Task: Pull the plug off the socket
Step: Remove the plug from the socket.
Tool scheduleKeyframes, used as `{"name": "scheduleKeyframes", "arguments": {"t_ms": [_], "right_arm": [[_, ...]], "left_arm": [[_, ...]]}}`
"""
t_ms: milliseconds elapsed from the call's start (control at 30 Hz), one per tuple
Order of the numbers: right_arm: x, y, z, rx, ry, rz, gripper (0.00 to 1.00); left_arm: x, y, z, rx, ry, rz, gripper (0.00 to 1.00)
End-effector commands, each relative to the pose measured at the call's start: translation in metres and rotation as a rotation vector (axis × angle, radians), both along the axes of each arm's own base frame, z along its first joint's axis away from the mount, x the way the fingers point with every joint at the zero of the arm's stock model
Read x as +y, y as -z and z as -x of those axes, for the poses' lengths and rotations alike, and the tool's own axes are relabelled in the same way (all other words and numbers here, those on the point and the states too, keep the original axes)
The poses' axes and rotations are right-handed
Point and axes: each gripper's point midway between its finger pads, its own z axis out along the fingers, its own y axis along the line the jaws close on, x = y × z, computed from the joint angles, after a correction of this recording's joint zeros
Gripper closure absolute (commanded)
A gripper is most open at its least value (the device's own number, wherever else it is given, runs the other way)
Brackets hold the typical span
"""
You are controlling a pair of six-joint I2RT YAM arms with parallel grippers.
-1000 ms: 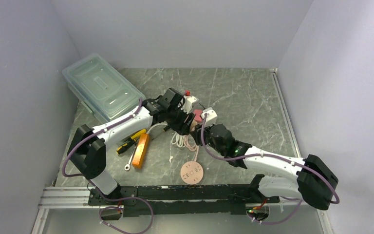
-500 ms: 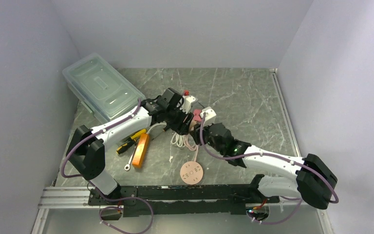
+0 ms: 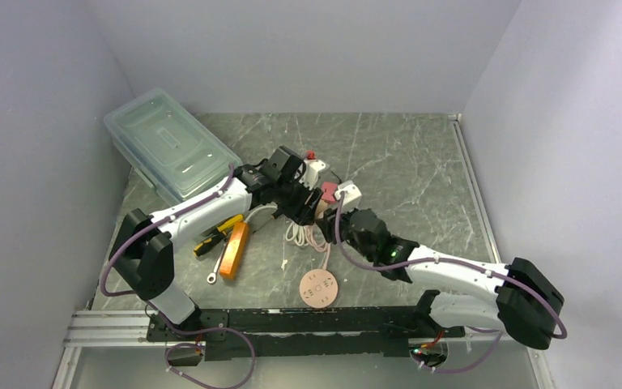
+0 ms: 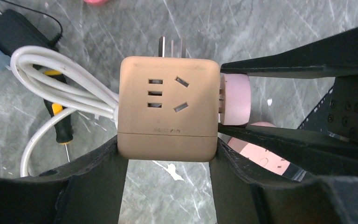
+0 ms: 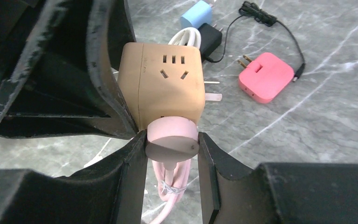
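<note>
A tan cube socket (image 4: 168, 107) hangs above the table with my left gripper (image 4: 168, 151) shut on its two sides. A round pink plug (image 5: 172, 140) sits against one face of the socket (image 5: 168, 84), its pink cable hanging below. My right gripper (image 5: 172, 145) is shut on the plug's rim. In the left wrist view the plug (image 4: 235, 100) shows on the socket's right side between the right gripper's black fingers (image 4: 298, 60). In the top view both grippers meet at mid-table and hide the socket; the left gripper (image 3: 301, 204) stands just left of the right gripper (image 3: 338, 219).
A clear lidded box (image 3: 170, 146) stands at the back left. An orange tool (image 3: 233, 249), a screwdriver (image 3: 217, 233) and a wrench (image 3: 212, 278) lie near the left arm. A pink charger (image 5: 265, 77), blue adapter (image 5: 196, 14), black adapter (image 5: 209, 39) and pink disc (image 3: 319, 287) lie around.
The right arm's wrist and forearm have shifted very slightly. Both grippers keep their holds, and the socket and plug stay together.
</note>
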Motion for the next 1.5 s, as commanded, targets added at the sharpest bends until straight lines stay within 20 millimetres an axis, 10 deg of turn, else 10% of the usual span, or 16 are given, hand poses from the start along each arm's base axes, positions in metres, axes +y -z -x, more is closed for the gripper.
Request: {"name": "scheduleKeyframes", "arguments": {"t_ms": [0,833,1133,1467], "right_arm": [[0.011,-0.049,0.002,-0.187,0.098,-0.018,1.00],[0.015,-0.050,0.009,-0.049,-0.219,-0.221,1.00],[0.004,-0.056,0.009,-0.088,-0.187,-0.215,1.00],[0.003,-0.058,0.011,-0.101,-0.192,-0.219,1.00]], "left_arm": [[0.006,-0.016,-0.021,-0.090,-0.054,0.011,1.00],[0.006,-0.022,-0.019,-0.096,-0.044,0.037,1.00],[0.002,-0.047,-0.012,-0.043,-0.008,0.170,0.30],[0.003,-0.066,-0.003,0.023,0.066,0.293,0.13]]}}
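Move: The left fingers still grip the beige socket, its middle about 1 cm ahead, 2 cm right and 1 cm below; the pink plug in it sits some 2 cm back and 4 cm right of that hand, level with it. The right fingers hold the plug, the socket about 4 cm ahead, 3 cm left and 1 cm below. The red charger lies about 7 cm ahead, 1 cm left and 12 cm below the right hand. Both rock the joined pair; then the left opens and rises about 4 cm while the right keeps the plug. ##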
